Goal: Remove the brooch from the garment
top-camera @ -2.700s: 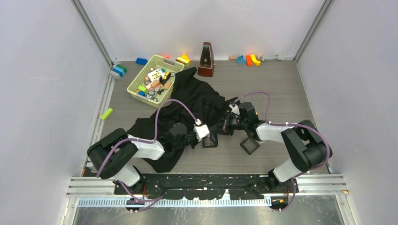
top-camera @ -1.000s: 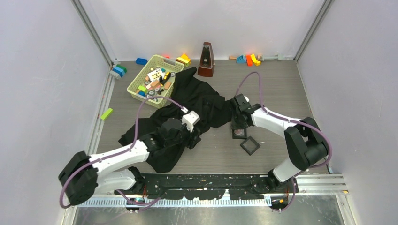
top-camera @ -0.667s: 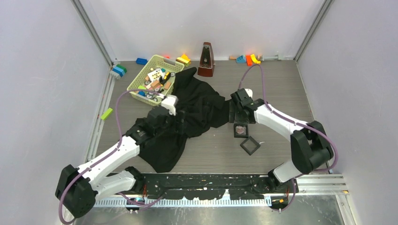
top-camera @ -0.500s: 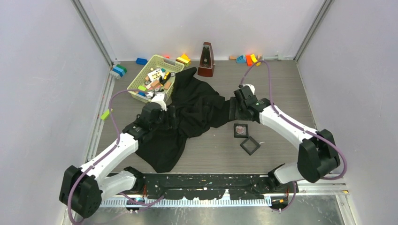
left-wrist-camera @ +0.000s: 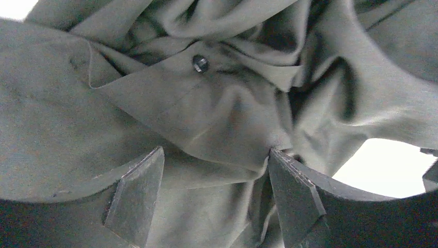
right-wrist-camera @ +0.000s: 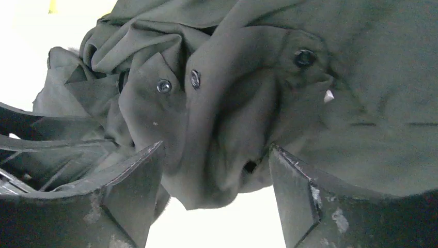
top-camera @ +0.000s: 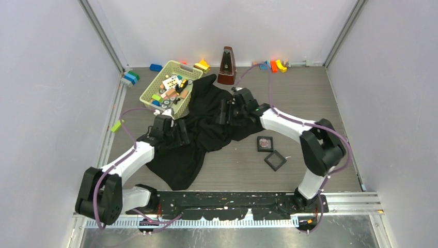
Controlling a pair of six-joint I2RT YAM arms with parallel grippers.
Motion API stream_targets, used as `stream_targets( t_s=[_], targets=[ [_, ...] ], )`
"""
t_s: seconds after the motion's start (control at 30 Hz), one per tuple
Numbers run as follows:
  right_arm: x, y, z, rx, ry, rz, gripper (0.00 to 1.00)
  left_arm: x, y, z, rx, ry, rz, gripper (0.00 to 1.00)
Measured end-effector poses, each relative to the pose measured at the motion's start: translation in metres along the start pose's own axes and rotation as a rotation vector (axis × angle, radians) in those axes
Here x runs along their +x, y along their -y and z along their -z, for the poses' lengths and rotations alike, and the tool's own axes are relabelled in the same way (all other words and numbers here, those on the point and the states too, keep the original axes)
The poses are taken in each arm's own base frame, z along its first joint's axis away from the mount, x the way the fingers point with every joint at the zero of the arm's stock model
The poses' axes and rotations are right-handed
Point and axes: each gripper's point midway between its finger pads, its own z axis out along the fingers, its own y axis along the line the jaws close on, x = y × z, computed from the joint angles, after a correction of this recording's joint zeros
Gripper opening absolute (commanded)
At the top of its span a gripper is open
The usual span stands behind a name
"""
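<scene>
The black garment [top-camera: 206,121] lies crumpled in the middle of the table. The brooch [top-camera: 265,142], a small pinkish disc, rests in a small black square tray [top-camera: 260,148] to the right of the cloth, apart from both arms. My left gripper [top-camera: 182,133] is open over the garment's left part, with grey folds and one button behind its jaws [left-wrist-camera: 216,152]. My right gripper [top-camera: 223,112] is open low over the garment's upper right part. A buttoned placket hangs beyond its fingertips [right-wrist-camera: 216,147], and nothing is held.
A second black square tray [top-camera: 275,160] sits near the first. A yellow-green basket [top-camera: 150,89] of small parts touches the garment's far left edge. A brown metronome [top-camera: 226,66] stands at the back, coloured bricks [top-camera: 275,65] line the rear wall, and a green block [top-camera: 117,125] lies at left.
The right gripper opened over the tray, leaving the brooch in it, then swung up and left over the garment. The left gripper opened wider and moved back and left over the cloth.
</scene>
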Motion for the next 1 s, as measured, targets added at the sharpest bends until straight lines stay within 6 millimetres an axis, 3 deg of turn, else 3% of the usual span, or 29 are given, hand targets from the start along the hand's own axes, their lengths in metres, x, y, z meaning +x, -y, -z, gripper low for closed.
stream_targets(
  t_s=[0.07, 0.1, 0.13, 0.17, 0.23, 0.33, 0.47, 0.53, 0.73, 0.87, 1.0],
  targets=[
    [0.008, -0.007, -0.017, -0.022, -0.025, -0.005, 0.52, 0.009, -0.007, -0.007, -0.016, -0.041, 0.025, 0.76],
    [0.013, -0.007, -0.025, -0.026, -0.042, -0.011, 0.36, 0.013, -0.009, -0.012, -0.021, -0.061, 0.039, 0.75],
    [0.018, -0.006, -0.031, -0.026, -0.057, -0.017, 0.27, 0.018, -0.013, -0.018, -0.028, -0.087, 0.056, 0.73],
    [0.023, -0.002, -0.036, -0.017, -0.073, -0.029, 0.11, 0.021, -0.017, -0.025, -0.036, -0.106, 0.071, 0.71],
    [0.029, 0.010, -0.040, 0.002, -0.086, -0.063, 0.02, 0.008, -0.014, -0.033, -0.010, -0.084, 0.115, 0.64],
    [0.031, 0.040, -0.033, 0.038, -0.075, -0.132, 0.00, -0.001, -0.014, -0.042, 0.020, -0.068, 0.168, 0.43],
    [0.029, 0.100, 0.000, 0.125, -0.036, -0.240, 0.01, 0.000, -0.019, -0.048, 0.028, -0.057, 0.209, 0.10],
    [0.023, 0.118, 0.016, 0.163, -0.009, -0.266, 0.00, 0.005, -0.019, -0.049, 0.034, -0.064, 0.228, 0.01],
    [0.025, 0.113, 0.033, 0.167, -0.013, -0.201, 0.01, 0.012, -0.023, -0.041, 0.020, -0.054, 0.227, 0.00],
    [0.041, 0.104, 0.034, 0.132, -0.077, -0.164, 0.00, 0.008, -0.025, -0.021, 0.001, -0.016, 0.225, 0.00],
    [0.071, 0.078, 0.035, 0.095, -0.181, -0.060, 0.01, -0.006, -0.021, 0.011, 0.008, 0.064, 0.238, 0.00]
  ],
)
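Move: Below and just ahead of the left hand lies the fold of the garment it goes for, about 3 cm ahead and 5 cm down; the toy basket stands some 20 cm ahead and 4 cm left. The right hand's garment edge is level, about 1 cm left and 5 cm below; from this hand, the tray with the brooch lies some 9 cm back and 14 cm right, the empty tray 15 cm back and 18 cm right, both about 10 cm below. Both hands dip about 5 cm, pinching garment folds; the right pulls 13 cm right, then back, left lifts. ##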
